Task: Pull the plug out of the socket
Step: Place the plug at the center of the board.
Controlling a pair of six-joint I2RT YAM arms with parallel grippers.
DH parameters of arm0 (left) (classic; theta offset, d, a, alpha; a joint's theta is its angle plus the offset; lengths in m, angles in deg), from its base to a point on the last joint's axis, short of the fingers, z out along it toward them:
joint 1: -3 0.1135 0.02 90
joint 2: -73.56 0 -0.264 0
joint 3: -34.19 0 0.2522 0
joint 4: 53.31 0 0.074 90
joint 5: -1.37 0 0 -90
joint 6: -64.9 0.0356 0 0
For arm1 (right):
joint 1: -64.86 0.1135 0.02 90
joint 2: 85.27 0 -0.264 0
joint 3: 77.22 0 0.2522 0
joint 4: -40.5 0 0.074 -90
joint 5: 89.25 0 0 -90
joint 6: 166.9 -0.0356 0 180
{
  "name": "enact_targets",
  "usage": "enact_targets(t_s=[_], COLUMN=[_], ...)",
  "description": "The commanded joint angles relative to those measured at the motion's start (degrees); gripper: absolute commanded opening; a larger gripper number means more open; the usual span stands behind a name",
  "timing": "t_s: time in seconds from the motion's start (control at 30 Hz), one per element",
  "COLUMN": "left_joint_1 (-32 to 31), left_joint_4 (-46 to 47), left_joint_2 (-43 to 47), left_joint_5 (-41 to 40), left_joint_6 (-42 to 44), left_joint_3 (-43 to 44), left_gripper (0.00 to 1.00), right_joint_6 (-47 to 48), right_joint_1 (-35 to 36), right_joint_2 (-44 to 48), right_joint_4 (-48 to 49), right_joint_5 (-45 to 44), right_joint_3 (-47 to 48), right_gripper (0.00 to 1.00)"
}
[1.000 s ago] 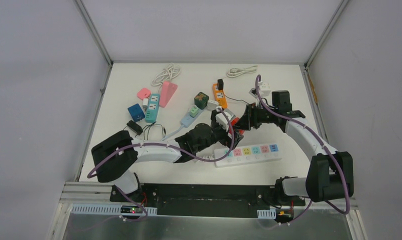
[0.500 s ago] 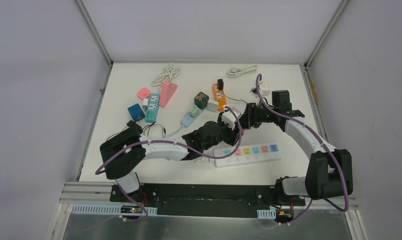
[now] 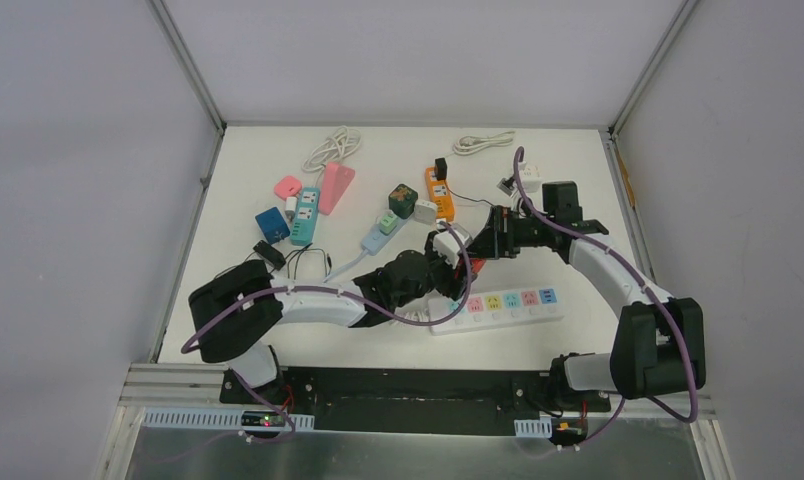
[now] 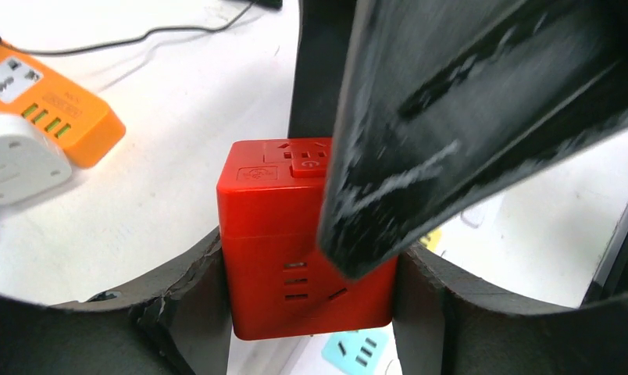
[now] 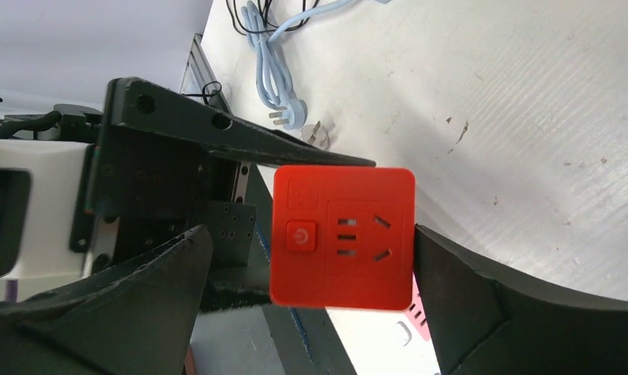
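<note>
A red cube adapter with a power button and socket slots hangs in the air above the white power strip. My left gripper is shut on it, and both of its fingers press the cube's sides. My right gripper stands open around the same cube, with a wide gap on the button side. One right finger crosses the left wrist view just above the cube. In the top view the two grippers meet at mid-table. No plug shows in the cube's slots, and its own pins are hidden.
An orange strip and a white adapter lie just behind the grippers. A teal strip, pink blocks, a blue cube and coiled white cables are spread over the far half. A light blue cable lies to the left.
My left gripper reached in from the left and shut on the red cube. My right gripper's jaws, which held the cube before, have opened wide.
</note>
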Motion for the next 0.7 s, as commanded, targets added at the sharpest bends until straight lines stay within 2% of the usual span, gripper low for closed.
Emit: enact_targets(t_s=[0.0, 0.27, 0.67], left_joint_1=[0.31, 1.10, 6.99], left_joint_4=[1.45, -0.25, -21.01], left_joint_2=[5.30, 13.55, 30.63], left_joint_5=[1.81, 4.32, 9.10], left_joint_6=[-0.32, -4.78, -9.77], left_joint_3=[-3.90, -12.06, -12.48], left_gripper=[0.00, 0.00, 0.00], right_joint_6=[3.85, 15.69, 19.74], right_joint_1=[-0.24, -1.14, -3.80], right_joint_2=[3.30, 4.58, 6.72], right_joint_4=[-2.93, -11.83, -15.44], right_joint_5=[-0.19, 1.32, 0.26], right_joint_3=[1.62, 4.53, 5.54], right_gripper=[1.00, 1.00, 1.00])
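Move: The left hand holds the red plug over the table; the clear spot near the board's centre lies about 11 cm to its left, level fore and aft, some 12 cm below. The white adapter sits roughly 11 cm ahead and 8 cm left, the orange strip 15 cm ahead and 5 cm left, the long white strip's middle 11 cm back and 7 cm right. From the open right hand that centre spot is about 12 cm left and 13 cm down; the plug is still between its fingers. The left hand keeps its grip on the red plug and draws it out from between the right hand's open fingers, carrying it about 9 cm left and some 3 cm back towards the board's centre, dipping about 2 cm, then climbing to a little above its starting height while the wrist turns roughly 10 degrees. The right hand, fingers staying wide open, backs away to the right and slightly back by 2–3 cm, rising about 1 cm and rolling about 10 degrees. ##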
